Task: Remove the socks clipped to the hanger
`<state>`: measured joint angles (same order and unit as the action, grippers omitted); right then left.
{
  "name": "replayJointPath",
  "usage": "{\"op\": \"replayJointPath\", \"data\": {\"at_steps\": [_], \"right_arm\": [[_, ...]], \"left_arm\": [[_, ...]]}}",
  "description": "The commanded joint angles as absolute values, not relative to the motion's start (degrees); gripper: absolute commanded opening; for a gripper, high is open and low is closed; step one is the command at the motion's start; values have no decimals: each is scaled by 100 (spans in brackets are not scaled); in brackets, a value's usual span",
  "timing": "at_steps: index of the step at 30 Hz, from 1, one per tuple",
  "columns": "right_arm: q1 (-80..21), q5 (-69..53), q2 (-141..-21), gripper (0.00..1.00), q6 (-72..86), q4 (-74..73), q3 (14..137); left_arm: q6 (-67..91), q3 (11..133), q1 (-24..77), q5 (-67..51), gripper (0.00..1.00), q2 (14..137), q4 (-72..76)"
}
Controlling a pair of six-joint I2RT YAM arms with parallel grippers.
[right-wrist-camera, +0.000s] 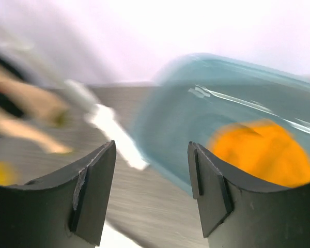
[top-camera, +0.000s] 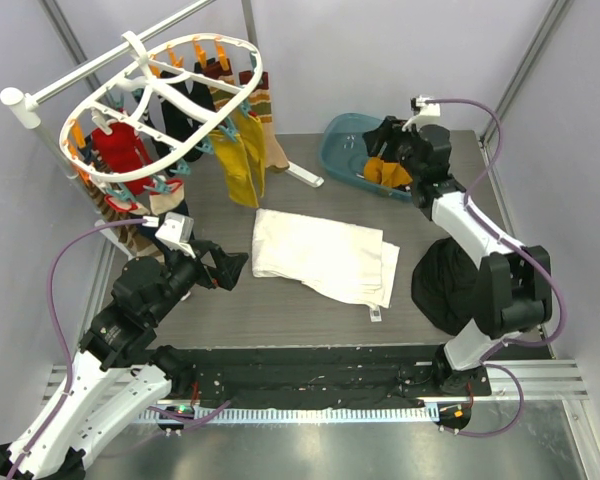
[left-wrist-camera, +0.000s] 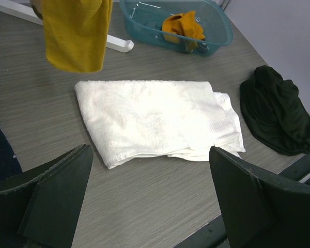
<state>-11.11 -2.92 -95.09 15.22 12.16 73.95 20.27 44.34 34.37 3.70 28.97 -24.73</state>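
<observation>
The white oval hanger (top-camera: 161,98) hangs at the back left with orange and teal clips. Socks stay clipped to it: red (top-camera: 120,150), black (top-camera: 185,115), striped (top-camera: 270,120) and mustard yellow (top-camera: 242,165), whose toe shows in the left wrist view (left-wrist-camera: 75,31). One orange-yellow sock (top-camera: 388,172) (left-wrist-camera: 183,28) (right-wrist-camera: 263,152) lies loose in the teal basin (top-camera: 340,140). My right gripper (top-camera: 380,133) (right-wrist-camera: 152,170) hovers over the basin's left rim, open and holding nothing; its view is blurred. My left gripper (top-camera: 232,268) (left-wrist-camera: 150,191) is wide open and raised, left of the white cloth.
A folded white cloth (top-camera: 325,255) (left-wrist-camera: 155,119) lies mid-table. A black garment heap (top-camera: 445,285) (left-wrist-camera: 279,111) sits at the right beside the right arm. The white pole stand (top-camera: 300,175) has a foot between hanger and basin (left-wrist-camera: 217,20) (right-wrist-camera: 196,103).
</observation>
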Motion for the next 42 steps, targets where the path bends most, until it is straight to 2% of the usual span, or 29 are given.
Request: {"op": "replayJointPath", "data": {"at_steps": [1,7,13,21,37,38,41,42], "right_arm": [[-1563,-1994,-8817,65,2013,3496,6637],[-2792,-2223,-8727,66,1503,4033,6609],[-3567,-2189,-9070,65,1433,4623,6732],[-3981,-2127,-9719,62,1318,4729,7127],[-4201,-1934,-10793,62,1239,4474,8121],[-4201,-1960,-10854,60,1274,4456,8182],[-4236,-2013,-10846,34,1345,4447,8218],[-4245,-2021,-10828,17,1345,4430,8226]], "left_arm": [[1907,4491,3428,448,100,2848,-2356],[1907,4482,3428,413,100,2830,-2312],[1916,4491,3428,360,100,2830,-2338],[1907,4482,3428,334,100,2795,-2329],[1881,4474,3428,343,100,2786,-2355],[1890,4474,3436,343,100,2769,-2355],[1881,4465,3428,351,100,2760,-2356],[1881,4465,3428,360,100,2751,-2364]]}}
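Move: The yellow sock on the hanger hangs about 34 cm to the right hand's left, 12 cm back and 8 cm above it. A striped sock hangs some 9 cm beyond the yellow sock and 7 cm right of it. The basin's middle is roughly 2 cm ahead of the right hand, 5 cm right, 20 cm below. From the left hand, the yellow sock is 25 cm straight ahead, 6 cm above. Right hand swings some 35 cm left and back, yawing left to the yellow sock, fingers starting to close. ##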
